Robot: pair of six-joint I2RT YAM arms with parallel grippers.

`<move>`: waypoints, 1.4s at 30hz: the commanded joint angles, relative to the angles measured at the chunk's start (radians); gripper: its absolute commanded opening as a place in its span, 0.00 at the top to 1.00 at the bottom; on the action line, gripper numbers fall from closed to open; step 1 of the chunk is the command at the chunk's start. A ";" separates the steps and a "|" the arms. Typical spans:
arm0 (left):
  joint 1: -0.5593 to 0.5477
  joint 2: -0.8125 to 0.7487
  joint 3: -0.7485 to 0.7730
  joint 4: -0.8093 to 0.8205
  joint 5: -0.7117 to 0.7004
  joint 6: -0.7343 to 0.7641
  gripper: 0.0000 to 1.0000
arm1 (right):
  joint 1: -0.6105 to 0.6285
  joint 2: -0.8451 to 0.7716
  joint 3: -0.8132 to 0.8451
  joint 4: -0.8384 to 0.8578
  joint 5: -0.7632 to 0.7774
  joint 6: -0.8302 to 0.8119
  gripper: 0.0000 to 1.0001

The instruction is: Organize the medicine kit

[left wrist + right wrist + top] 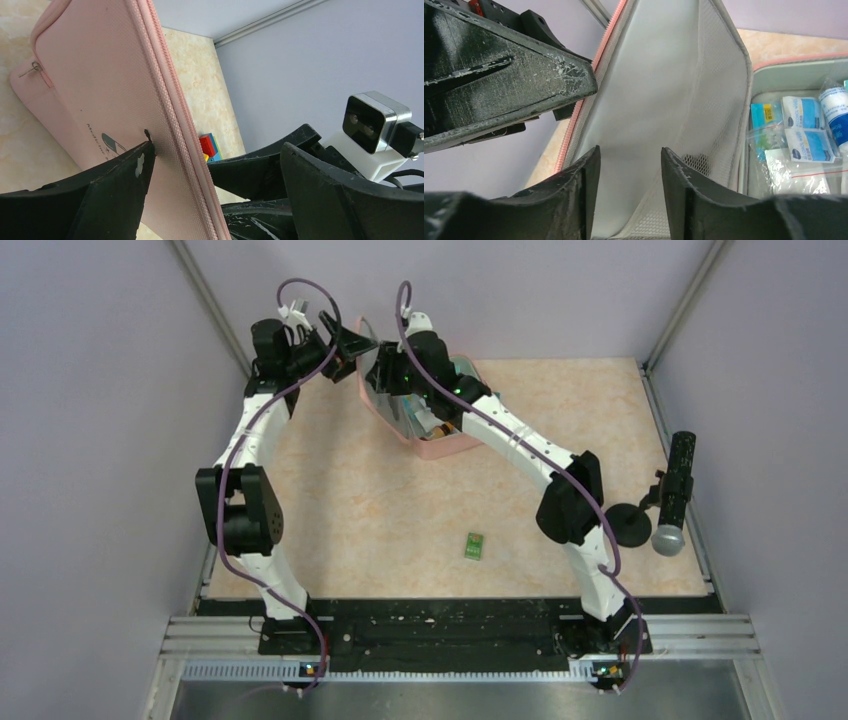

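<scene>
The pink medicine kit (440, 448) lies open at the back middle of the table, its lid (90, 90) raised. My left gripper (350, 340) is open wide astride the lid's zip edge; one finger (115, 190) touches the lid's outer face, the other stands well clear. My right gripper (630, 150) is open inside the kit, facing the lid's grey lining and mesh pocket (664, 90), with nothing between its fingers. Blue-and-white packets (804, 130) and a bandage roll (836, 112) lie in the kit's base.
A small green item (474, 545) lies on the table near the front middle. A black stand with a grey-tipped rod (675, 495) sits at the right edge. Coloured blocks (210, 146) lie behind the lid. Walls close off the table's sides.
</scene>
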 commanded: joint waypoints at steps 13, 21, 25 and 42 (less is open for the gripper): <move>0.000 -0.047 -0.022 0.071 0.019 0.007 0.03 | -0.054 -0.192 -0.149 0.108 -0.304 -0.171 0.35; 0.023 -0.039 -0.036 0.068 0.030 0.014 0.03 | -0.200 -0.332 -0.408 0.246 -0.857 -0.245 0.34; 0.031 -0.047 -0.051 0.069 0.044 0.018 0.03 | -0.279 -0.435 -0.626 0.236 -1.089 -0.443 0.37; 0.038 -0.087 -0.120 -0.012 0.023 0.069 0.04 | -0.263 -0.464 -0.895 -0.898 -0.901 -2.177 0.35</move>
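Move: The right hand is inside the raised lid. The green box it goes for next lies about 26 cm back, 18 cm to its right and 28 cm below; the open case is some 4 cm ahead, 13 cm right and 25 cm lower, and the lid's middle 3 cm ahead, 2 cm left and 10 cm below. From the left hand, at the lid's free edge, the lid's middle is 2 cm back, 2 cm right and 13 cm lower, the green box 30 cm back, 21 cm right and 32 cm down. The right hand lingers in the lid, its part-open fingers spreading further, then swings out of it back and to the right by about 20 cm each, rising a little before dropping some 16 cm towards the green box, while the wrist turns roughly 70 degrees counter-clockwise until the fingers point left and down. The left hand keeps the lid propped, its edge between wide-open fingers, and late on lets it down about 4 cm, drifting slightly left. ##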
